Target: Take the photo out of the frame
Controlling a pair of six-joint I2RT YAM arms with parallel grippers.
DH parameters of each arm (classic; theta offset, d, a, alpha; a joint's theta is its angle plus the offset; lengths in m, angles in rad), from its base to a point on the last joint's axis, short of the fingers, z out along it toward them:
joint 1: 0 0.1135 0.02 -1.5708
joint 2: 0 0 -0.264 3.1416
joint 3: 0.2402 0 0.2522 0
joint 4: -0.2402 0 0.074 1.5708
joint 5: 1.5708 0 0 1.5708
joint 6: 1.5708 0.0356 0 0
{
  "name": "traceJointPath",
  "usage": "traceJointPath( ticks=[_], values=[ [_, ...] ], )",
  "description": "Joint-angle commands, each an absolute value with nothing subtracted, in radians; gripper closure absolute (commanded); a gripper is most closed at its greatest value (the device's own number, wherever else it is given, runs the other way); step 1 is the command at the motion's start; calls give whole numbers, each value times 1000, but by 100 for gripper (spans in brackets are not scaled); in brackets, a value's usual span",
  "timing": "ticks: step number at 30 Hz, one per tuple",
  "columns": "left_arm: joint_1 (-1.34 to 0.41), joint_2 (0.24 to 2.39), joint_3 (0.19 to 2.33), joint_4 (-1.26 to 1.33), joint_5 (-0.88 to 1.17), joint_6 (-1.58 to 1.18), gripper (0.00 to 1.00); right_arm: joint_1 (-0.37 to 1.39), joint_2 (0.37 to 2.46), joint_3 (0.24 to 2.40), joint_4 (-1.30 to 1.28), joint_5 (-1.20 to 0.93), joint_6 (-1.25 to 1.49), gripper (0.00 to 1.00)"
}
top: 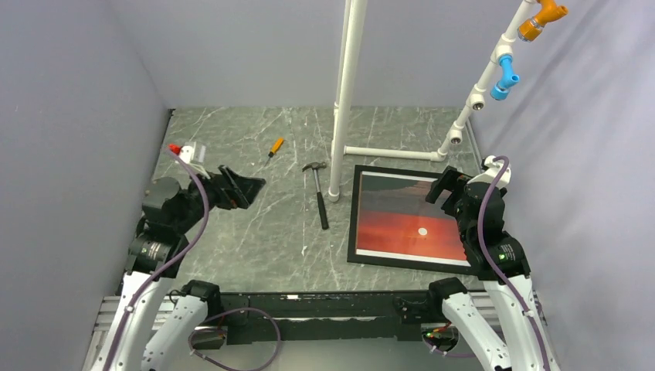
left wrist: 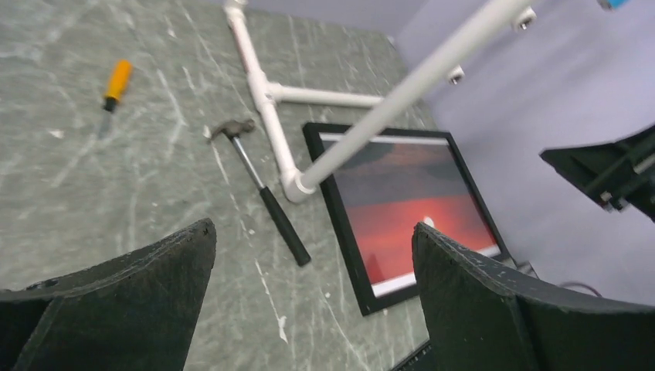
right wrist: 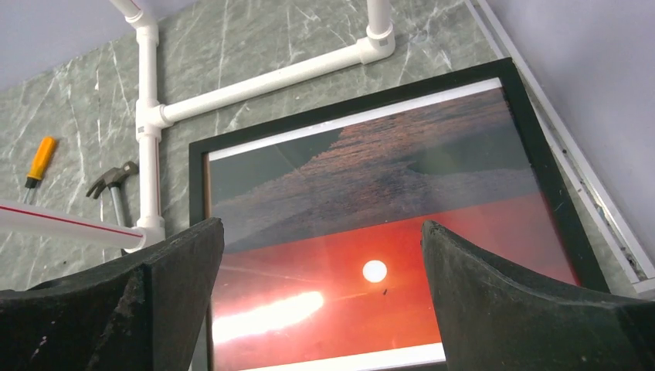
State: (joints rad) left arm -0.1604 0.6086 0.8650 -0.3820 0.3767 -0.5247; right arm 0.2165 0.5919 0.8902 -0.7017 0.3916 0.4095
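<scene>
The black frame lies flat on the table at the right, face up, with the sunset photo inside it. The frame and photo fill the right wrist view, and both show in the left wrist view, frame and photo. My right gripper hovers open above the frame's right side; its jaws stand wide apart over the photo. My left gripper is open and empty above the table at the left, far from the frame.
A black-handled hammer lies just left of a white pipe stand, whose base runs behind the frame. An orange screwdriver lies further back. The small red and white object at the far left is part of my left arm. Grey walls enclose the table.
</scene>
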Motion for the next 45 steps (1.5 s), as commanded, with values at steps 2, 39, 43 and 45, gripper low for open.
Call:
traceJointPath(
  ticks=[2, 39, 43, 45],
  values=[
    [-338, 649, 808, -283, 275, -564, 1, 212, 619, 918, -695, 412, 445, 0],
    [-1329, 1301, 854, 31, -225, -225, 1, 213, 772, 817, -814, 197, 730, 0],
    [-1368, 1471, 984, -20, -221, 16, 1, 212, 763, 879, -856, 222, 706, 0],
    [-1371, 1530, 1012, -8, -188, 102, 2, 213, 731, 916, -878, 260, 703, 0]
  ],
)
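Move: The frame's near left corner is about 24 cm right of the left gripper, 11 cm back and 31 cm below; the frame's middle lies some 45 cm right and 3 cm ahead. The hammer is about 17 cm right and 8 cm ahead of that gripper, the upright pipe's foot about 4 cm farther right. From the right gripper, the frame's middle is about 3 cm ahead, 4 cm left and 25 cm below. Swing the left gripper fast to the right, about 29 cm, sinking some 16 cm and drawing back 12 cm, to come over the frame's near left corner; turn it clockwise and roll its left side up. Meanwhile lower the right gripper 9 cm over the frame, easing 5 cm left and tipping the fingers down about 20 degrees. Keep both open and touch nothing. ##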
